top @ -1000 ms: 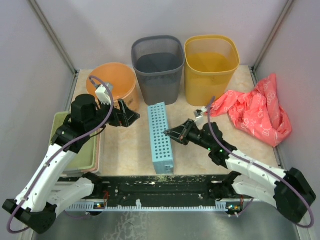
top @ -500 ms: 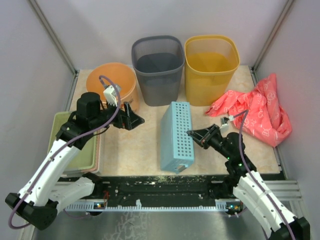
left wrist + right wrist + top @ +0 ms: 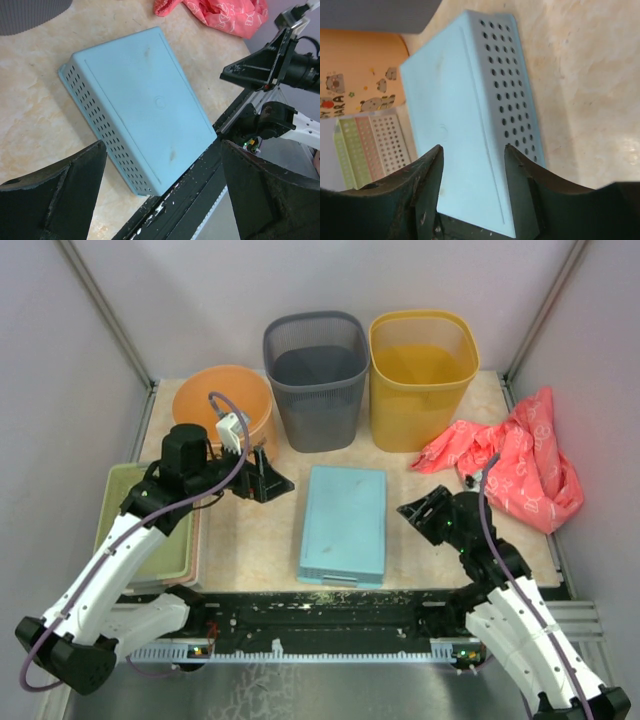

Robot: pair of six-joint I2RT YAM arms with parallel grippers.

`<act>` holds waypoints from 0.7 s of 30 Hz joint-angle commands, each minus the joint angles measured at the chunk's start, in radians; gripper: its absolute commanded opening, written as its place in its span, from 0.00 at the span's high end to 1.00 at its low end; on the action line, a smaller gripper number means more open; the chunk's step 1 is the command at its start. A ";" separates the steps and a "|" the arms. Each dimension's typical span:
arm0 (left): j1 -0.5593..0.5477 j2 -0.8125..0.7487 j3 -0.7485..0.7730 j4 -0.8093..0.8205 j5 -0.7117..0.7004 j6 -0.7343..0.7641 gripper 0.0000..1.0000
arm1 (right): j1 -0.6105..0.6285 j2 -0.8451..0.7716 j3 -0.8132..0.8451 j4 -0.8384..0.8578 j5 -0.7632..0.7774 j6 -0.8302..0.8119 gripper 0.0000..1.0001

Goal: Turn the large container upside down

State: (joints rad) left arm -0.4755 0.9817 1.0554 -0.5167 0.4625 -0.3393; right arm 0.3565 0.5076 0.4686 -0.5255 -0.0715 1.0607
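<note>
The large container (image 3: 343,523), a light-blue box with perforated sides, lies flat on the table with its solid bottom facing up. It also shows in the left wrist view (image 3: 140,105) and the right wrist view (image 3: 455,125). My left gripper (image 3: 274,479) hovers just left of the container's far corner, open wide and holding nothing (image 3: 162,145). To the container's right my right gripper (image 3: 412,512) is apart from it. Its jaws (image 3: 473,147) stand open with nothing between them.
A grey mesh bin (image 3: 316,375) and a yellow bin (image 3: 421,370) stand at the back, with an orange bowl (image 3: 215,400) at the back left. A red patterned cloth (image 3: 515,465) lies on the right, stacked green trays (image 3: 150,560) on the left. A black rail (image 3: 330,615) runs along the near edge.
The container went from standing on its long side to lying bottom-up. My right gripper opened, let go of it and drew back right. The left gripper edged right.
</note>
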 commanded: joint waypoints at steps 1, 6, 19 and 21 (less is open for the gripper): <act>0.000 0.024 -0.039 0.058 0.068 -0.018 0.01 | -0.006 0.039 0.190 -0.183 0.216 -0.171 0.46; -0.038 0.045 -0.100 0.031 -0.072 -0.090 0.01 | -0.005 0.093 0.308 -0.234 0.291 -0.266 0.39; -0.334 0.217 -0.252 0.254 -0.379 -0.399 0.01 | -0.006 0.141 0.547 -0.364 0.493 -0.382 0.12; -0.334 0.275 -0.271 0.337 -0.406 -0.409 0.01 | -0.005 0.135 0.555 -0.368 0.483 -0.389 0.11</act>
State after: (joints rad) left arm -0.8093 1.1767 0.8265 -0.3580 0.1570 -0.6613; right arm 0.3565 0.6575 0.9649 -0.8795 0.3695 0.7200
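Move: About 12 cm to the left hand's right, 2 cm back and some 23 cm below, lies the blue container, already bottom up; the right hand, clear of its right wall, has its middle about 13 cm left, level fore and aft, 10 cm below. From the left hand the grey bin stands roughly 22 cm ahead and 6 cm right, the orange tub 14 cm ahead and 12 cm left. The yellow bin is about 21 cm straight ahead of the right hand. Dropping with open fingers towards the upturned container, the left hand first sinks almost straight, then also swings right and back, some 13 cm down in all, tipping about 20 degrees further downward to end above the container's left part. Empty, the right hand backs off up and to the right about 10 cm each way, rolling its left side down some 30 degrees while its fingers spread from half to nearly full. ##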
